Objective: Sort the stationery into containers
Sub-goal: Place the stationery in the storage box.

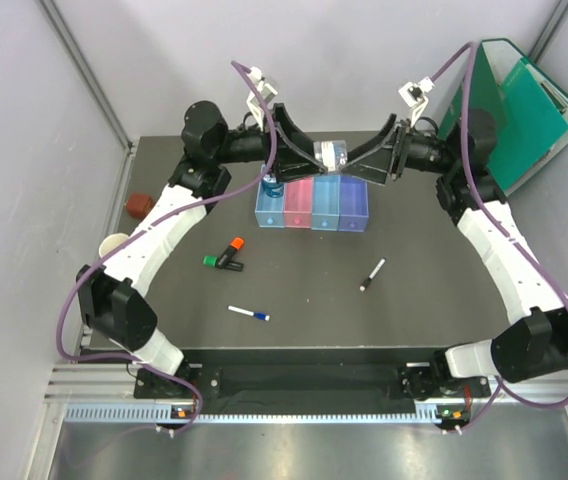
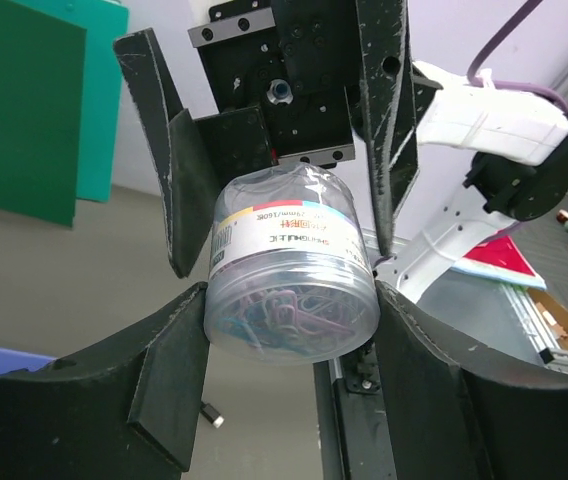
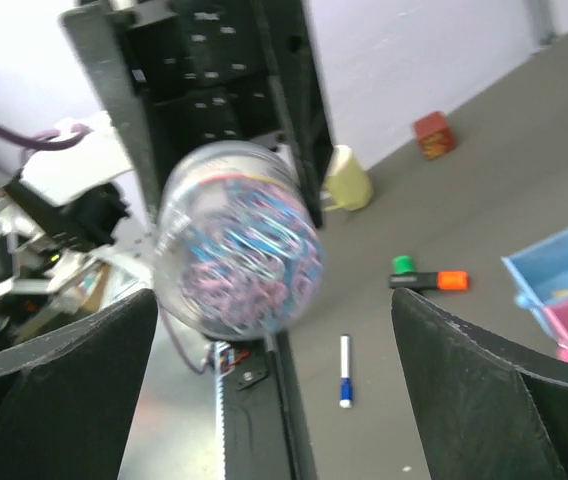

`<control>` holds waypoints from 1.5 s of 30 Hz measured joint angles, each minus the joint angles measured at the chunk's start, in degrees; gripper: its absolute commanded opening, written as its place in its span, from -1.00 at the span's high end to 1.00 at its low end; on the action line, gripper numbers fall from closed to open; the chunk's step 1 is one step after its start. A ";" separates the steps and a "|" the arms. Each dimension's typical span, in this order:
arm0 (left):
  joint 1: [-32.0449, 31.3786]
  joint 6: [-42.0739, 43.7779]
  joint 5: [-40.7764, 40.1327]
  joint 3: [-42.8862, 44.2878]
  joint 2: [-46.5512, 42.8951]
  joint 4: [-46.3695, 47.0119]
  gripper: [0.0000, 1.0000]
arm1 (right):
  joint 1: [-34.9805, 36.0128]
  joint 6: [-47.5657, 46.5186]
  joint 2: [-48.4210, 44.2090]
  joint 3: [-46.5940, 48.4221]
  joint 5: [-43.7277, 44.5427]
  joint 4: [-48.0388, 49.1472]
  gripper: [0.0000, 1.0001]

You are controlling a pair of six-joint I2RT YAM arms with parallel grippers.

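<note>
My left gripper (image 1: 311,150) is shut on a clear round jar of coloured paper clips (image 1: 332,153), held above the row of bins (image 1: 312,205). In the left wrist view both fingers press the jar (image 2: 294,290). My right gripper (image 1: 361,157) faces it, open, with its fingers (image 3: 484,380) wide of the jar (image 3: 239,240). On the table lie the orange-and-black highlighter (image 1: 232,246), green highlighter (image 1: 216,262), blue-capped white pen (image 1: 249,314) and black-and-white marker (image 1: 372,274). Something dark blue (image 1: 271,183) sits in the leftmost bin. Eraser and grey piece are not seen.
Green folders (image 1: 524,110) lean at the back right. A pale yellow cup (image 1: 114,244) and a red-brown block (image 1: 140,205) stand at the left edge. The cup (image 3: 344,178) and the block (image 3: 431,134) also show in the right wrist view.
</note>
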 measured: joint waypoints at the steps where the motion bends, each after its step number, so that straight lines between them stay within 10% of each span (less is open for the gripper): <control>1: 0.15 0.90 -0.24 0.39 0.00 -1.20 1.00 | -0.44 -1.75 0.00 0.33 0.39 -2.32 -0.99; 13: 1.92 37.51 -18.49 14.25 2.36 -40.24 1.00 | -5.09 -40.83 4.13 18.34 24.41 -41.75 -0.99; 26: 2.38 64.96 -33.73 30.18 25.51 -67.80 1.00 | -5.55 -59.82 3.72 18.62 46.29 -54.93 -0.99; 45: -4.42 88.70 -34.05 46.29 41.48 -74.47 1.00 | -20.26 -70.03 -6.19 18.03 55.47 -58.29 -0.99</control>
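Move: Held in the left fingers, the clip jar hangs high over the table; the storage box's light-blue compartment, third from the left, lies about 20 cm ahead of that hand, 1 cm right and some 41 cm below. At the same depth, the pink compartment is 6 cm left of the hand and the purple one 8 cm right; the tape roll sits 22 cm ahead, 14 cm left. From the right hand, that light-blue compartment is about 20 cm ahead, 2 cm left, 40 cm below. Carrying the clip jar away from the handover, the left hand sinks some 26 cm and goes forward about 17 cm to above the box, its fingers keeping their hold and swinging from level-rightward to slanting steeply down. The right hand, already wide open, draws off some 28 cm to the right, first also forward and down, then easing partly back and up, and turns clockwise until its fingers point forward and slightly down. ##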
